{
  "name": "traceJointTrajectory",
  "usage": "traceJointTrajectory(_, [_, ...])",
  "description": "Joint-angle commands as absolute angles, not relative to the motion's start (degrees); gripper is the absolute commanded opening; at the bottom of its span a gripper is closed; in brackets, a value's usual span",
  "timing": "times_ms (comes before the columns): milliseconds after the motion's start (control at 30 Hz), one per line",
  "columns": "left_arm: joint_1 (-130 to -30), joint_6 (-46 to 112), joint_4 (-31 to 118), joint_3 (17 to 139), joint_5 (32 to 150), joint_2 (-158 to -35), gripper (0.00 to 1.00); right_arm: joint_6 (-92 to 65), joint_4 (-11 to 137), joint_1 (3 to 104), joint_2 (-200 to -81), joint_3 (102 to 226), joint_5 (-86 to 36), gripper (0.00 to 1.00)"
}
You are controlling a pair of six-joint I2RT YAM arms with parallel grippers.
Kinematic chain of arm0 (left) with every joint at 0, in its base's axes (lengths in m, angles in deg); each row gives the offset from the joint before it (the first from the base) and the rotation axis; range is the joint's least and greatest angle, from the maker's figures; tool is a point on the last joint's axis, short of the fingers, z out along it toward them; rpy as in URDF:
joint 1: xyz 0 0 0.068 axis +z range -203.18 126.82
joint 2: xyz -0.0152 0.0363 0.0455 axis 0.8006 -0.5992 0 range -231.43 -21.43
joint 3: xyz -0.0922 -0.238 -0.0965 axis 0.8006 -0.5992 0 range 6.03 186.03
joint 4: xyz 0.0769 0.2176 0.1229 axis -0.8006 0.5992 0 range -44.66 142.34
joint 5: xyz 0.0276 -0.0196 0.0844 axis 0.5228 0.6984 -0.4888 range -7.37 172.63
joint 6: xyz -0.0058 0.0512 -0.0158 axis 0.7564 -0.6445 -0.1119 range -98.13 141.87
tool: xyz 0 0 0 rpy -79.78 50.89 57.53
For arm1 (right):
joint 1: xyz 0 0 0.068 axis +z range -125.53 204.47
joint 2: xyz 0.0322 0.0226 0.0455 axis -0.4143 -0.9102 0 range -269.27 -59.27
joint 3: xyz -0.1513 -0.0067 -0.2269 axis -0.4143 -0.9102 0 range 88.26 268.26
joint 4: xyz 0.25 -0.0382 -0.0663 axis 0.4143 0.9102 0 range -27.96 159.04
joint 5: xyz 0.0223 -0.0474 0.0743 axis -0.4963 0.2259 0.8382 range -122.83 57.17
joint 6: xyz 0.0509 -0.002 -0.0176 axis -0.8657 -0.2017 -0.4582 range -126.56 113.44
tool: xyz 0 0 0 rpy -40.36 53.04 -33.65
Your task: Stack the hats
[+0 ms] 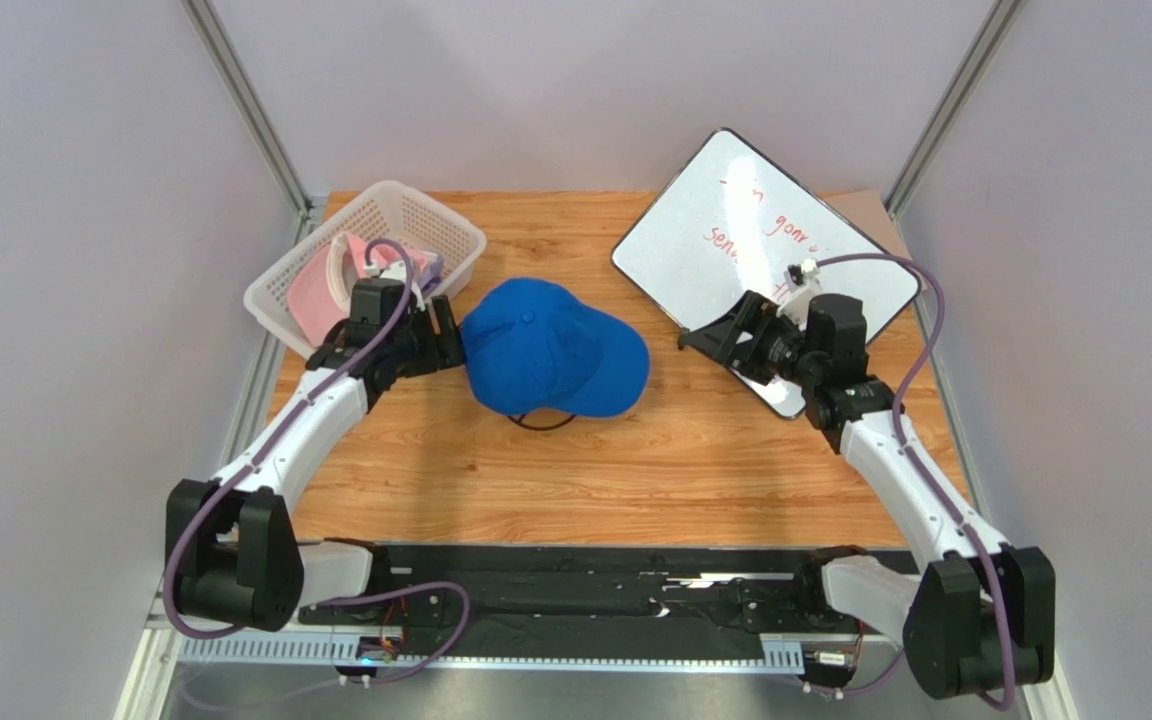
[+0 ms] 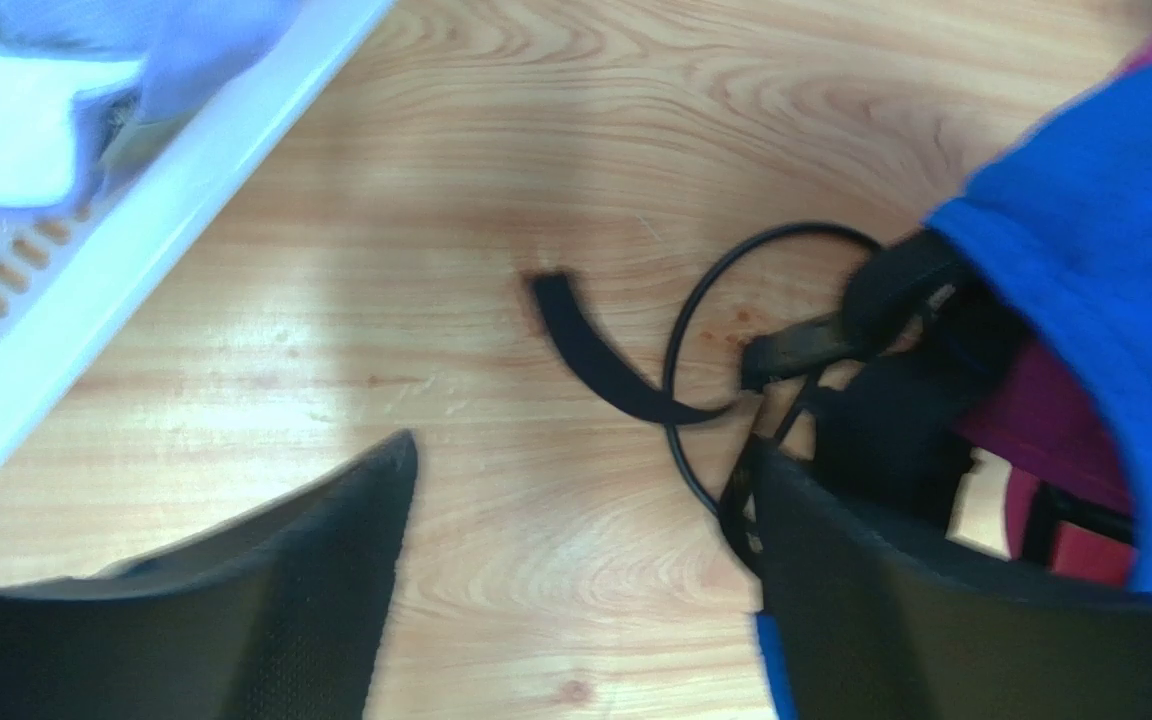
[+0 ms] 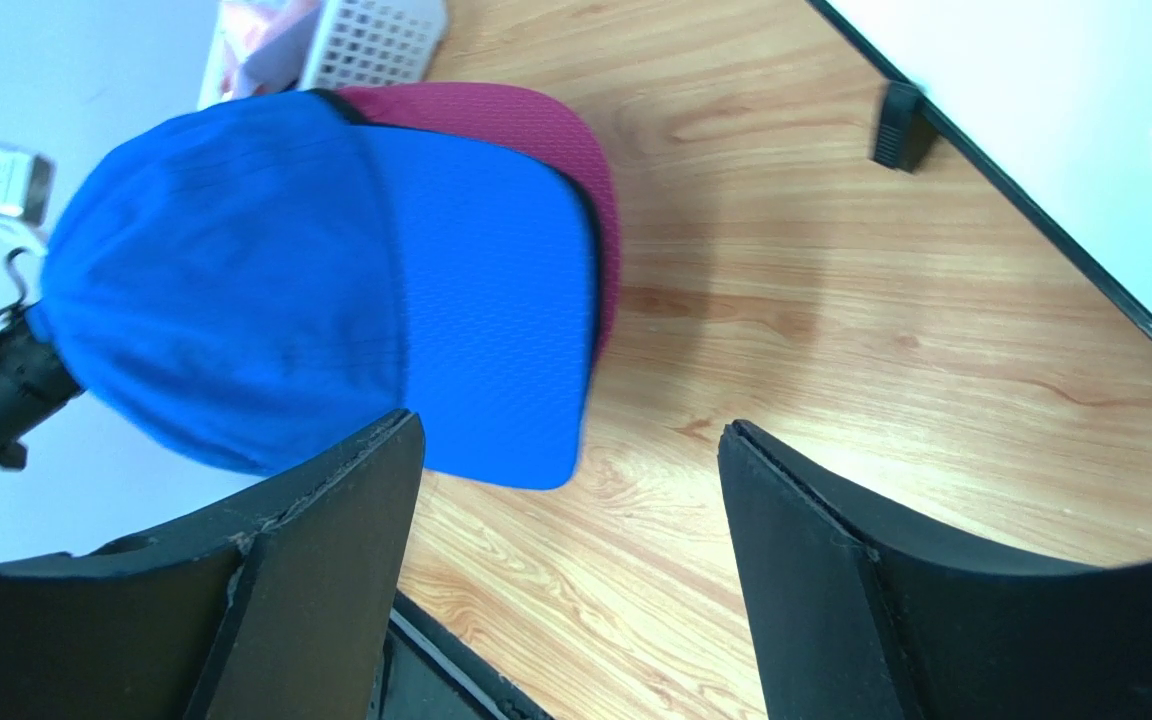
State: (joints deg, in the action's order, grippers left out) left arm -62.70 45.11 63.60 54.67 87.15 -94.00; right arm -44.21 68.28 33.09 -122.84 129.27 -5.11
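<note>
A royal blue hat [image 1: 552, 353] lies crown up in the middle of the table, on top of a stack. A magenta hat's brim [image 3: 537, 135] peeks out under the blue brim [image 3: 492, 300]. In the left wrist view, magenta [image 2: 1048, 435] and black fabric [image 2: 898, 405] show under the blue hat's edge [image 2: 1123, 255], with a black wire loop [image 2: 702, 300] beneath. My left gripper [image 1: 447, 338] [image 2: 582, 450] is open beside the stack's left side, holding nothing. My right gripper [image 1: 710, 338] [image 3: 567, 450] is open to the right of the stack, also holding nothing. A light pink hat [image 1: 312, 293] lies in the basket.
The white mesh basket [image 1: 432, 225] stands at the back left, just behind my left gripper; its wall [image 2: 162, 195] is close in the left wrist view. A whiteboard [image 1: 748, 225] leans on a stand at the back right, behind my right arm. A loose black strap [image 2: 597, 353] lies on the wood.
</note>
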Motion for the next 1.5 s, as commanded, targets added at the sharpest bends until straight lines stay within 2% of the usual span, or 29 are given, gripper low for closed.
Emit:
traceJointTrajectory(0, [-62.2, 46.7, 65.8, 53.7, 84.1, -90.7, 0.92, -42.2, 69.9, 35.3, -119.6, 131.0, -7.3, 0.77])
traceJointTrajectory(100, [-62.2, 47.2, 66.5, 52.6, 82.7, -88.6, 1.0, -42.6, 69.5, 35.3, -119.0, 130.5, -6.9, 0.77])
traceJointTrajectory(300, [-59.7, 49.1, 68.2, 49.4, 79.5, -84.2, 1.0, -42.2, 69.6, 35.3, -118.2, 130.7, -5.7, 0.77])
traceJointTrajectory(633, [-59.1, 51.9, 72.4, 47.8, 71.2, -69.0, 1.0, -40.9, 70.6, 35.3, -116.8, 130.4, -4.9, 0.77])
traceJointTrajectory(733, [-59.1, 50.6, 71.9, 48.2, 72.0, -66.0, 1.0, -40.6, 70.7, 35.3, -116.2, 130.4, -4.8, 0.77])
traceJointTrajectory(900, [-59.1, 48.9, 69.3, 48.7, 80.1, -66.7, 1.0, -40.2, 71.3, 35.3, -116.0, 130.2, -4.9, 0.78])
traceJointTrajectory(1200, [-59.1, 47.4, 64.2, 49.9, 82.0, -65.0, 1.0, -39.3, 72.1, 35.3, -115.3, 129.9, -5.2, 0.78])
traceJointTrajectory(1467, [-59.1, 45.9, 61.8, 52.1, 74.7, -64.1, 1.0, -39.2, 72.3, 35.2, -114.3, 128.6, -5.9, 0.77])
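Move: From the left hand, just let go at the blue hat's rear edge, the next hat, the pink one in the basket, lies about 9 cm ahead, 14 cm left and 9 cm lower. The basket's middle is some 11 cm ahead and 12 cm left. The blue hat's middle is about level with the hand and 13 cm to its right. From the right hand the pink hat is roughly 46 cm left and 9 cm ahead. Back and to the left by some 8 cm, the left hand draws away from the blue hat's rear edge, its fingers spreading from mostly to fully open. It then climbs about 10 cm, tipping its fingers up some 20 degrees and turning a little counter-clockwise, to stand high off the stack. The right hand, still open, eases back and up about 2 cm each. ##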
